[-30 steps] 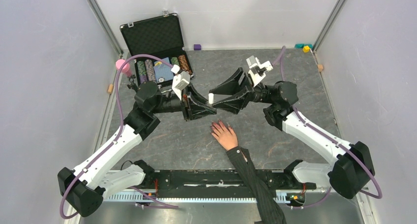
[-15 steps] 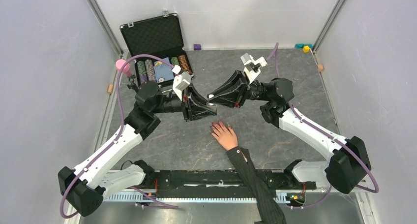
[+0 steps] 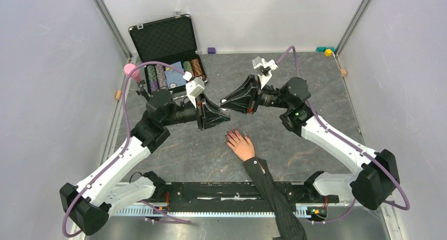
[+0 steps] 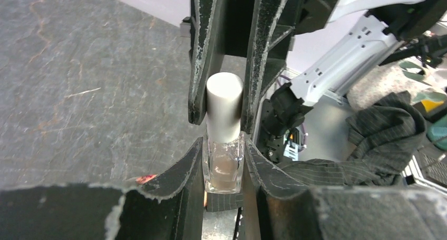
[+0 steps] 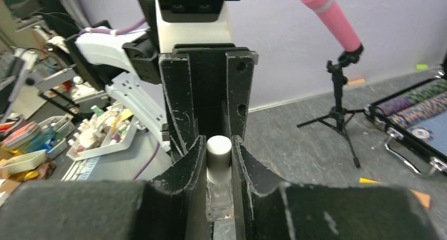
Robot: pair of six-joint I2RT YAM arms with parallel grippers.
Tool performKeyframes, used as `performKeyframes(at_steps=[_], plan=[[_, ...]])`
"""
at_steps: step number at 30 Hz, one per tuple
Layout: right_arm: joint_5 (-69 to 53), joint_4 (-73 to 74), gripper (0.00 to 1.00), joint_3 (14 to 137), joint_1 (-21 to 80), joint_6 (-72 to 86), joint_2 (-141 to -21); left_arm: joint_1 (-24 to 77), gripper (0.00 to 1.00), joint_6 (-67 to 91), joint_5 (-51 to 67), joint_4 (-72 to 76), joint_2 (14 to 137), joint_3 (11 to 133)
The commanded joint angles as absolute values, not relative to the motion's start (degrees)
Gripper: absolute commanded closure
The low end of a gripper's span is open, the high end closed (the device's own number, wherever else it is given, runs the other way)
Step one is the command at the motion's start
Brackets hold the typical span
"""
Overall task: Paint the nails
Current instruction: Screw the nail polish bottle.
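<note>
A small clear bottle (image 4: 224,169) with a white cap (image 4: 224,105) stands upright above the middle of the table. My left gripper (image 4: 224,155) is shut on its glass body. My right gripper (image 5: 217,145) reaches in from the opposite side, and its fingers (image 4: 197,55) press against both sides of the cap (image 5: 219,151). In the top view the two grippers (image 3: 217,115) (image 3: 225,102) meet just beyond a pale hand (image 3: 241,145) lying flat on the table. The nails (image 3: 232,135) are reddish-pink and point toward the grippers. One nail (image 4: 145,179) shows beside my left finger.
An open black case (image 3: 163,39) with poker chips sits at the back left, and a pink-topped stand (image 3: 130,70) is beside it. Small blocks (image 3: 211,50) (image 3: 328,52) lie along the back wall. The pinstriped sleeve (image 3: 271,190) crosses the near edge.
My right gripper has moved left onto the bottle and closed from part open onto the cap. The left gripper keeps hold of the bottle, and the hand has not moved.
</note>
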State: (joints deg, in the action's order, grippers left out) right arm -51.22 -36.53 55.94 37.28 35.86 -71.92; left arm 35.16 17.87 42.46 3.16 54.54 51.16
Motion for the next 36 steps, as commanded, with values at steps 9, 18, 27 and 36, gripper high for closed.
performKeyframes(at_steps=[9, 18, 27, 36], plan=[[-28.8, -8.0, 1.00, 60.3, 43.2, 26.9, -72.2, 34.8, 0.98, 14.1, 21.2, 3.1, 50.1, 50.6], [-12.4, -1.3, 1.00, 62.5, 49.9, 29.8, -75.1, 34.6, 0.98, 15.1, 12.3, 0.8, 49.9, 50.6], [-4.2, -2.1, 1.00, 65.9, 53.9, 32.6, -78.2, 34.6, 0.98, 15.5, 9.8, -1.8, 50.3, 51.3], [-0.9, -5.3, 0.82, 67.5, 54.2, 28.4, -77.0, 34.7, 0.98, 14.9, 10.6, -1.9, 50.5, 51.5]])
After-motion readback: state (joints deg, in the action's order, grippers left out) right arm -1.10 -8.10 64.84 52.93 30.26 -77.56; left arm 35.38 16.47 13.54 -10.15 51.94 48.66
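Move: The nail polish bottle is already upright in both my grippers: its glass body sits in my left fingers with its middle roughly 1 cm above that hand point, while my right fingers hold the white cap, about 2 cm above the bottle's middle. From my left hand, the mannequin hand lies some 4 cm ahead, 7 cm to the right and 31 cm below; the yellow block is roughly 22 cm ahead, 15 cm left and 32 cm below. I twist the cap clockwise against the bottle: my right hand turns about 35 degrees clockwise while my left turns the glass body nearly 30 degrees counter-clockwise, so both sets of fingers swing round to point more forward. Meanwhile I carry the bottle forward and down some 6 cm each, drifting left too, easing to a stop with both grips kept. ##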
